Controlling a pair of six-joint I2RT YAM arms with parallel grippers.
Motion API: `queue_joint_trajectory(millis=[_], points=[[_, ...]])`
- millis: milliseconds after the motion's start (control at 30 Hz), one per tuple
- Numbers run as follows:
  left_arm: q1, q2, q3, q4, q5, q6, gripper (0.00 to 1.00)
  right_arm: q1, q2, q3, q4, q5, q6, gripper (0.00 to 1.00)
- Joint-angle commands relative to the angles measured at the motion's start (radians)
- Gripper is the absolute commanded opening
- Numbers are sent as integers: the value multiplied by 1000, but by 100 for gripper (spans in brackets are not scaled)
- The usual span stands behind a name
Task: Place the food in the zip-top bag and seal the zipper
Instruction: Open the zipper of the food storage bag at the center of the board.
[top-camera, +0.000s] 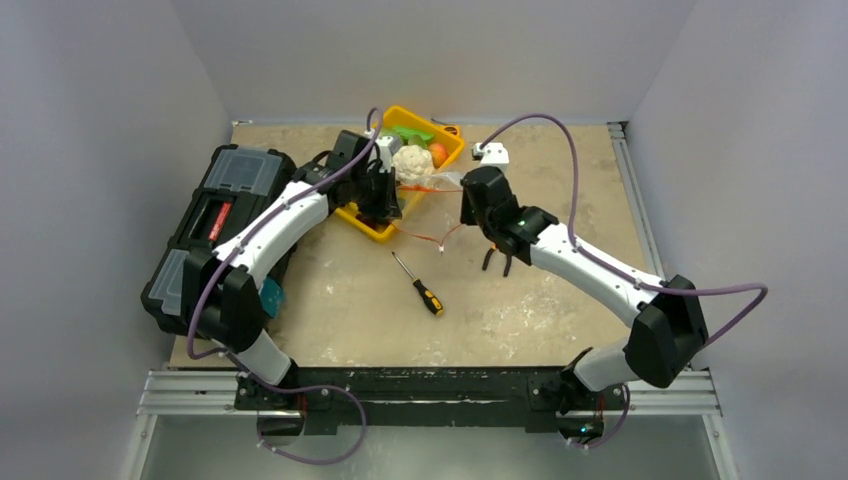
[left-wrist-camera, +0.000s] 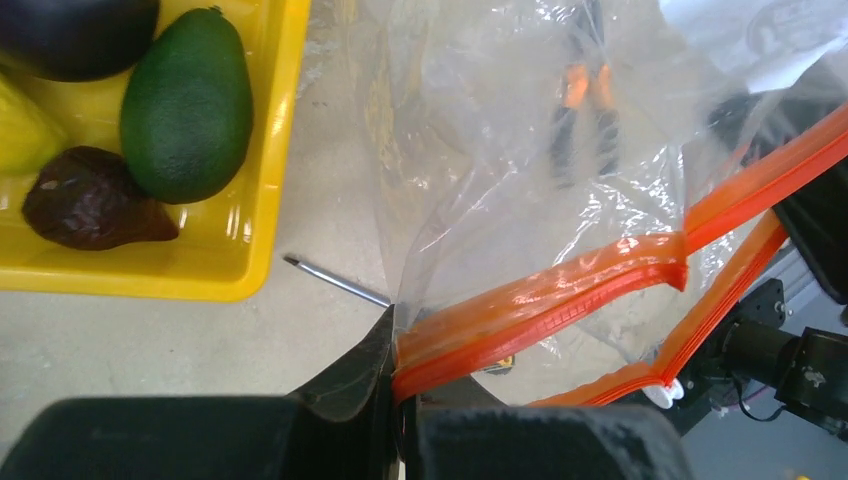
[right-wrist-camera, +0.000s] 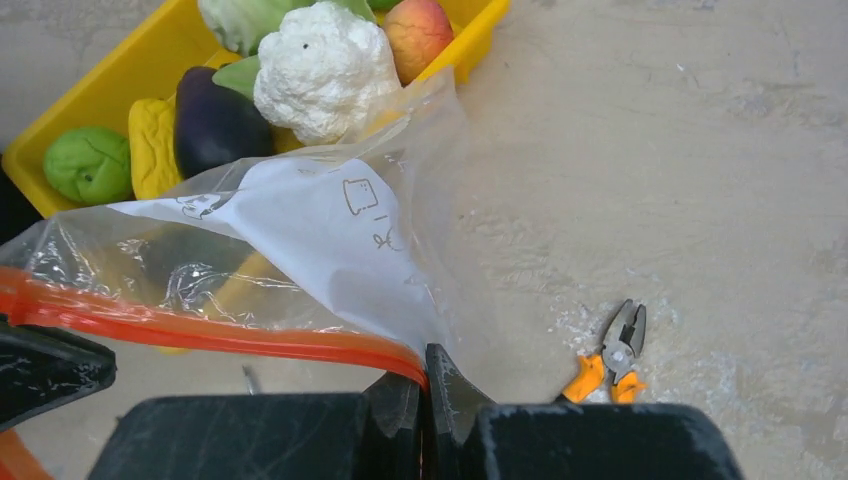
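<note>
The clear zip-top bag hangs empty between both arms beside the yellow tray. My left gripper is shut on one side of the red-orange zipper. My right gripper is shut on the zipper's other side. The mouth gapes, its two strips apart. All the food lies in the tray: cauliflower, eggplant, orange-red fruit, lime, corn, cabbage and avocado. From above, the bag spans the grippers.
A screwdriver lies on the table in front of the tray. Orange-handled pliers lie to the right, under my right arm. A black toolbox stands along the left edge. Walls close in the table on three sides.
</note>
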Motion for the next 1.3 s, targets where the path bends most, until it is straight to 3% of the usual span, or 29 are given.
queue_joint_trajectory(millis=[0,167,500,667,867,933,1000,1067,1133,1167,1267], points=[[-3,51,57,-21,49,-7,0,-45,-32,42,-102,-184,8,0],[-1,103,74,-19,151,-51,0,-45,-10,89,-182,-279,87,0],[51,180,129,-78,215,-44,0,-50,46,177,-314,-86,57,0],[47,227,168,-140,191,-16,0,-68,132,281,-407,-199,91,0],[49,250,202,-172,175,6,0,-69,144,262,-353,-230,105,0],[54,249,208,-184,182,-6,35,-69,147,256,-343,-236,98,0],[65,207,176,-142,211,-14,51,-70,148,261,-349,-194,78,0],[66,116,118,-74,212,-21,60,-70,146,273,-363,-141,46,0],[67,36,84,-28,196,-28,90,-69,141,285,-370,-92,11,0],[69,-3,71,-13,188,-24,95,-70,135,291,-370,-76,-12,0],[76,-111,29,32,113,1,97,-69,116,302,-351,-62,-75,0]])
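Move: I already pinch the zipper rim in both hands. The middle of the bag mouth lies about 6 cm right, 1 back and 2 below my left hand, and 6 cm left, 3 back and 4 below my right. From my right hand, the white slider hangs 4 cm left, 7 back and 6 below; on the table, the screwdriver is 7 left, 15 back, the pliers 8 right, 9 back, both about 20 below. I lower my left hand about 5 cm, easing a little towards my right hand as its fingers tip some 15 degrees further down, then open wide to let go of the rim and rise about 4 cm. My right hand keeps its pinch, draws back a couple of centimetres and comes forward again, sinking about 3 cm and tipping downward. ##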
